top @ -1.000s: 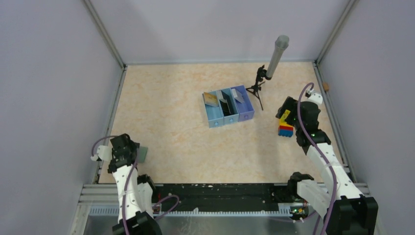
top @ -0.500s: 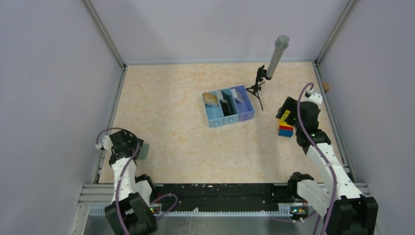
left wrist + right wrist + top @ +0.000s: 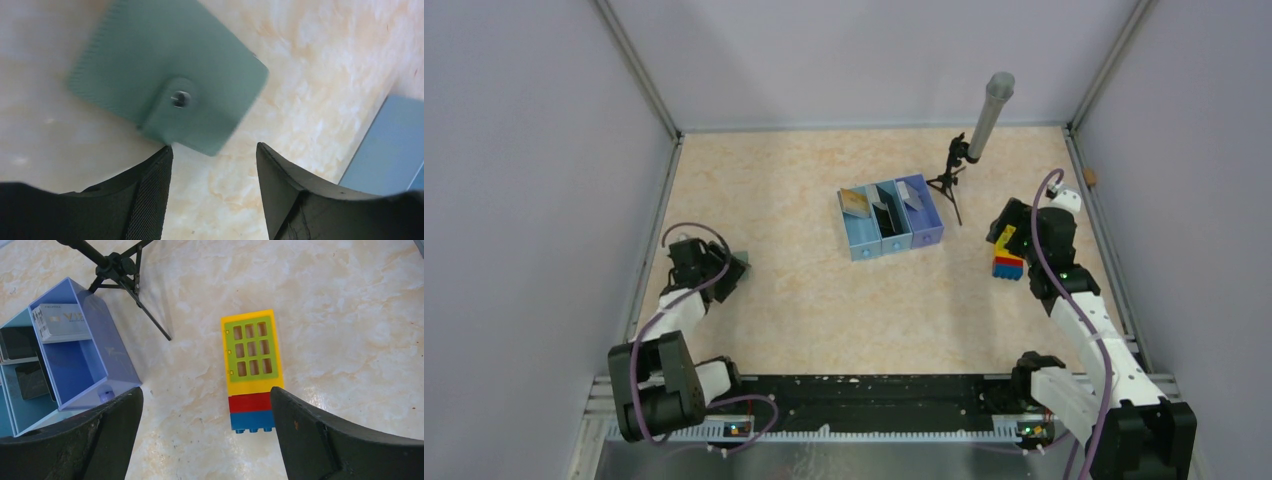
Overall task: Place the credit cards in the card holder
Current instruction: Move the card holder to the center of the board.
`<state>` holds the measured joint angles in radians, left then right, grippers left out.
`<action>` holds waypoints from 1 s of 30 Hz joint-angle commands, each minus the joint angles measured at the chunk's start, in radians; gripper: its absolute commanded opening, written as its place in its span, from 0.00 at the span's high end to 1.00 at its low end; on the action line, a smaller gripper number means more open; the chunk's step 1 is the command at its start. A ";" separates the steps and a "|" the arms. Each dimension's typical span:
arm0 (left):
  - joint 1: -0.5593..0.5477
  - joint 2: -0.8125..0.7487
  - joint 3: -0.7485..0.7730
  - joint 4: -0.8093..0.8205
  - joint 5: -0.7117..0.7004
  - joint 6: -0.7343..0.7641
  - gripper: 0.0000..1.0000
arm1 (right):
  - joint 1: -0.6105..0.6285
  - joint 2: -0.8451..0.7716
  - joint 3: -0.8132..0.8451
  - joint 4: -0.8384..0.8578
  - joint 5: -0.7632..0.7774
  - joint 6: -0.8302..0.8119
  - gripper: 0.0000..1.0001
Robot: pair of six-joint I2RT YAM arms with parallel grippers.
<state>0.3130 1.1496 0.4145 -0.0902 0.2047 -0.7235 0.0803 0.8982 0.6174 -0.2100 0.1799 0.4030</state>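
Observation:
The card holder (image 3: pixel 165 85) is a grey-green flat wallet, folded shut with a snap flap. It lies on the table at the far left (image 3: pixel 739 259). My left gripper (image 3: pixel 214 147) stands just short of its near edge, open, with bare table between the fingers. The left fingertip (image 3: pixel 162 157) is at the flap's edge. The credit cards stand in a blue three-compartment tray (image 3: pixel 890 217): a gold one (image 3: pixel 856 202), a dark one (image 3: pixel 17 342) and a white one (image 3: pixel 60 320). My right gripper (image 3: pixel 206 390) hangs wide open and holds nothing, above the table right of the tray.
A yellow, red and blue brick toy with a green window (image 3: pixel 252 367) lies under the right gripper. A small black tripod with a grey tube (image 3: pixel 969 150) stands behind the tray. Grey walls close the table on three sides.
My left arm has swung away from the near edge, farther onto the table, and its jaws have narrowed. The card holder now shows farther up the table too. The right arm has not moved.

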 commanded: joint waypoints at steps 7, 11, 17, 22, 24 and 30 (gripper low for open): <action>-0.217 0.057 0.151 -0.120 -0.054 0.103 0.31 | -0.009 -0.006 0.035 0.016 -0.023 -0.006 0.05; -0.200 0.064 0.297 -0.257 -0.192 0.215 0.13 | -0.009 -0.006 0.037 0.016 -0.028 -0.008 0.05; -0.056 0.215 0.424 -0.338 -0.064 0.249 0.02 | -0.010 -0.006 0.044 0.014 -0.060 -0.013 0.05; -0.030 0.330 0.613 -0.487 -0.209 0.352 0.01 | -0.009 -0.016 0.042 0.018 -0.095 -0.016 0.04; -0.018 0.373 0.648 -0.522 -0.223 0.390 0.01 | -0.008 -0.022 0.041 0.020 -0.101 -0.018 0.04; -0.014 0.476 0.667 -0.533 -0.286 0.463 0.01 | -0.008 -0.031 0.039 0.019 -0.110 -0.020 0.04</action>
<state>0.2901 1.5749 1.0649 -0.5758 -0.0017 -0.3386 0.0803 0.8921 0.6174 -0.2104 0.0895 0.4000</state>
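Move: The card holder lies flat ahead of the left hand, its middle about 7 cm farther out, 3 cm to the left and 3 cm below; its near edge is right by the left fingertip. The blue drawer box stands some 13 cm farther out than the holder and well to the right, about 38 cm to the right of the left hand. From the idle right hand the holder is roughly 67 cm to the left, 3 cm ahead and 15 cm lower. Sweep the left gripper about 5 cm to the right along the near side of the card holder with the fingers still part-closed, then reverse: lift it clear, go forward and swing some 11 cm back to the left, over the holder towards its left part. Open the fingers fully on the way and tip them about 20 degrees further down, raising the hand's left side, sinking slightly at the end. ##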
